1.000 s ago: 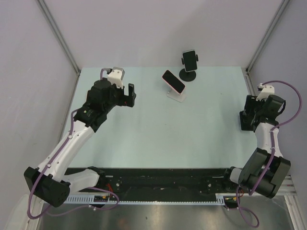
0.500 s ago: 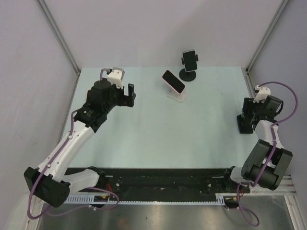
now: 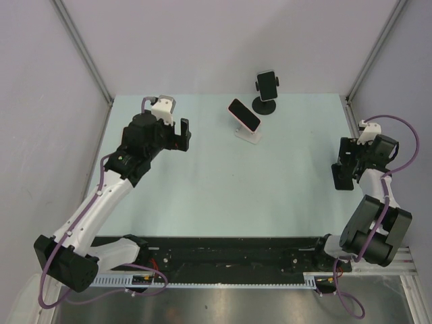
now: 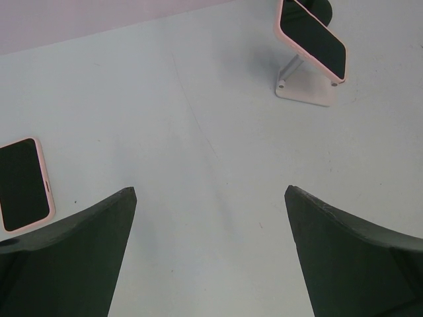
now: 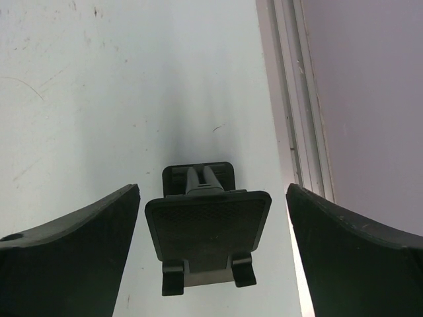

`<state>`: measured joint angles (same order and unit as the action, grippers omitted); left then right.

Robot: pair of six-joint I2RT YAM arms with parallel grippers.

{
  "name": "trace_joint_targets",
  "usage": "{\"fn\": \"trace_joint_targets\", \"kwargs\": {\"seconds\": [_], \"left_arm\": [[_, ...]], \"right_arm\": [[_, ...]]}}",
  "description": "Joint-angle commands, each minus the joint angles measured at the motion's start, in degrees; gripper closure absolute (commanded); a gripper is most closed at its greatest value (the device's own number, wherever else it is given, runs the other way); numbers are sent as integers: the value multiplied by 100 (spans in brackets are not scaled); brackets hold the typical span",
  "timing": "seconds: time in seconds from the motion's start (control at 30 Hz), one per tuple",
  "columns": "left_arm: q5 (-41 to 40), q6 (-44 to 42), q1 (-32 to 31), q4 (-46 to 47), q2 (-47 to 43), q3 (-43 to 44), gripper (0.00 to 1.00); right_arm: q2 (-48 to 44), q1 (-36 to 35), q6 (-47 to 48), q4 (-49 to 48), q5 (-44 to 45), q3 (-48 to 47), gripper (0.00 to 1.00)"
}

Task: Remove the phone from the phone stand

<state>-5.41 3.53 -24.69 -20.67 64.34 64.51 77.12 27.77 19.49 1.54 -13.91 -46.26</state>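
Observation:
A pink-cased phone (image 3: 244, 115) (image 4: 310, 41) leans on a white stand (image 3: 248, 135) (image 4: 305, 86) at the table's back middle. Behind it a second phone (image 3: 267, 83) is clamped upright in a black round-based stand (image 3: 264, 106). My left gripper (image 3: 182, 133) (image 4: 210, 191) hangs open over bare table, left of the white stand and well short of it. My right gripper (image 3: 339, 175) (image 5: 213, 188) is open at the table's right edge. Its fingers stand on either side of an empty black phone stand (image 5: 208, 231), with a gap on each side.
Another pink-cased phone (image 4: 23, 183) lies flat on the table to the left of my left gripper. A metal rail (image 5: 297, 99) runs along the table's right edge, close to the empty black stand. Grey walls enclose the table on three sides.
The right gripper's fingers have spread wider and its wrist has moved slightly lower. The left arm and both phones on stands have not moved.

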Motion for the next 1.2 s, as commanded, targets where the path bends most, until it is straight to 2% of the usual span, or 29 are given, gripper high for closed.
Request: {"fn": "trace_joint_targets", "kwargs": {"seconds": [0.0, 0.17, 0.3, 0.47, 0.67, 0.8, 1.0, 1.17], "left_arm": [[14, -177, -1, 195, -123, 0, 0], [22, -177, -1, 186, -123, 18, 0], [84, -151, -1, 186, -79, 26, 0], [180, -98, 25, 186, -53, 44, 0], [295, -72, 52, 186, -53, 53, 0], [321, -80, 69, 159, -70, 62, 0], [479, -28, 131, 159, -9, 88, 0], [497, -10, 157, 133, 62, 97, 0]], "right_arm": [[-171, 9, -41, -259, 90, -15, 0], [-706, -263, -138, -365, 266, -67, 0], [-1084, -596, -173, 11, 363, -348, 0], [-1147, -1430, -199, 294, 328, -884, 0], [-577, -2284, -357, 329, -120, -1411, 0], [21, -2959, -533, 5, -428, -1675, 0], [1216, -3541, -657, -671, -621, -2088, 0], [2130, -3954, -595, -813, -849, -2852, 0]]}}
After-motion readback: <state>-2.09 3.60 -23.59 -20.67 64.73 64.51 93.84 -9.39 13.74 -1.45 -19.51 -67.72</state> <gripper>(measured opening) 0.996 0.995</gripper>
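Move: The phone on the white stand lies about 20 cm ahead of the right gripper and 39 cm to its left, near its height. The phone on the round stand is some 37 cm ahead and 30 cm left, a few cm higher. The emptied black stand stands right between the right fingers, just below the hand point. From the left gripper the white stand's phone is roughly 21 cm ahead, 24 cm right and 14 cm down. Lift the already opened right gripper off the emptied black stand, rising about 13 cm, and swing it left some 28 cm and forward around 11 cm towards the phone on the white stand. Sink again over the last part of the swing, turn the wrist about 40 degrees counter-clockwise, and keep the fingers wide open, touching nothing on arrival. ##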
